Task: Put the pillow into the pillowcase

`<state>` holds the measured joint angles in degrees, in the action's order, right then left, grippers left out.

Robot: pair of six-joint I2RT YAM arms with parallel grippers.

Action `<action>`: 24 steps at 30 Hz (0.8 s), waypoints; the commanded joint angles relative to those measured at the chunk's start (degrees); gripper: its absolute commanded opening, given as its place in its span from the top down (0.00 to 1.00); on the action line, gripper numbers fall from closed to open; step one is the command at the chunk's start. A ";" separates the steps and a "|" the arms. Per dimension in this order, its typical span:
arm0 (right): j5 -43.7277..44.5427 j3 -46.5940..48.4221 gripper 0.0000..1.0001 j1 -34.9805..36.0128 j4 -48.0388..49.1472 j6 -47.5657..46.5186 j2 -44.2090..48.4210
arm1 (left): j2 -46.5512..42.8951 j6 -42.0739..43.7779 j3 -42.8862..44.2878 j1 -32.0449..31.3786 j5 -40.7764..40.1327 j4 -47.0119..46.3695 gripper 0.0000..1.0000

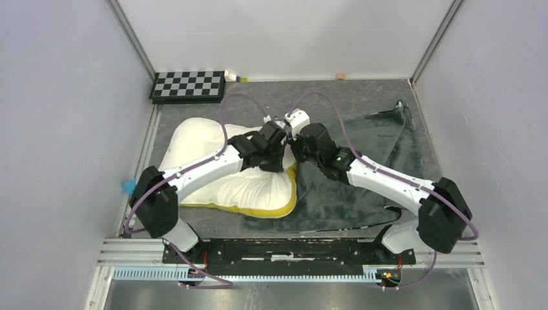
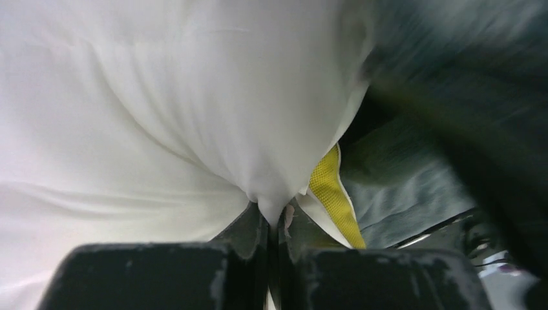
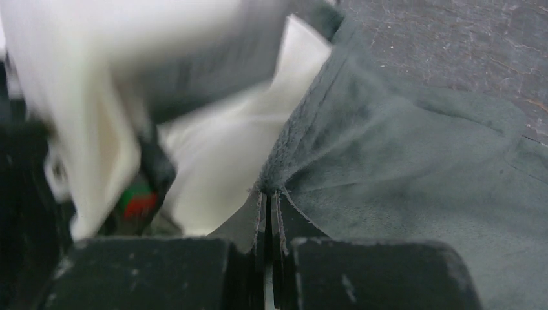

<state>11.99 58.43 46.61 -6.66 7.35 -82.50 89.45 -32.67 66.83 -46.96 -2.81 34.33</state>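
Observation:
The cream-white pillow [image 1: 223, 174] lies left of centre on the table, its yellow band [image 1: 284, 205] along the near right edge. My left gripper [image 1: 276, 155] is shut on a pinch of the pillow [image 2: 194, 97] fabric at its right side; the yellow band [image 2: 333, 194] shows just beside the left gripper [image 2: 276, 216]. The dark grey-green pillowcase [image 1: 368, 161] is spread flat to the right, plush face up. My right gripper [image 1: 294, 150] is shut on the pillowcase [image 3: 413, 161] at its left edge, right against the pillow [image 3: 220, 155], the right gripper [image 3: 270, 194] pinching a fold.
A checkerboard [image 1: 188, 85] lies at the back left. Small items [image 1: 236, 78] rest by the back wall, and a small block [image 1: 340, 76] further right. Grey walls close in both sides. The two wrists nearly touch over the table's middle.

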 commanded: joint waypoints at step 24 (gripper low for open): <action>7.72 -6.21 0.32 -0.64 -7.98 6.28 9.89 | -5.56 2.53 0.89 1.83 1.39 -8.59 0.14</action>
<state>16.82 52.51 45.56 -13.52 11.44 -77.43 92.20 -31.53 68.64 -43.42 1.32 24.14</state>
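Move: Just ahead of the left hand, which already pinches the gathered pillow, is the pillowcase rim held in the right hand: about 5 cm forward, 5 cm right and some 4 cm higher. The pillow's yellow edge near its close right corner lies about 11 cm back of the right hand, roughly level sideways, 11 cm below. The grey pillowcase body spreads some 19 cm to that hand's right, 4 cm back and 15 cm below. Carrying the pinched pillow up and over, the left hand goes about 5 cm forward and 4 cm right towards the pillowcase mouth, rises some 5 cm, then sinks about 7, opens wide and starts to lift. The right hand, still pinching the rim at first, shifts about 5 cm right and a little back, lowers some 4 cm, and opens to let go of the rim. ##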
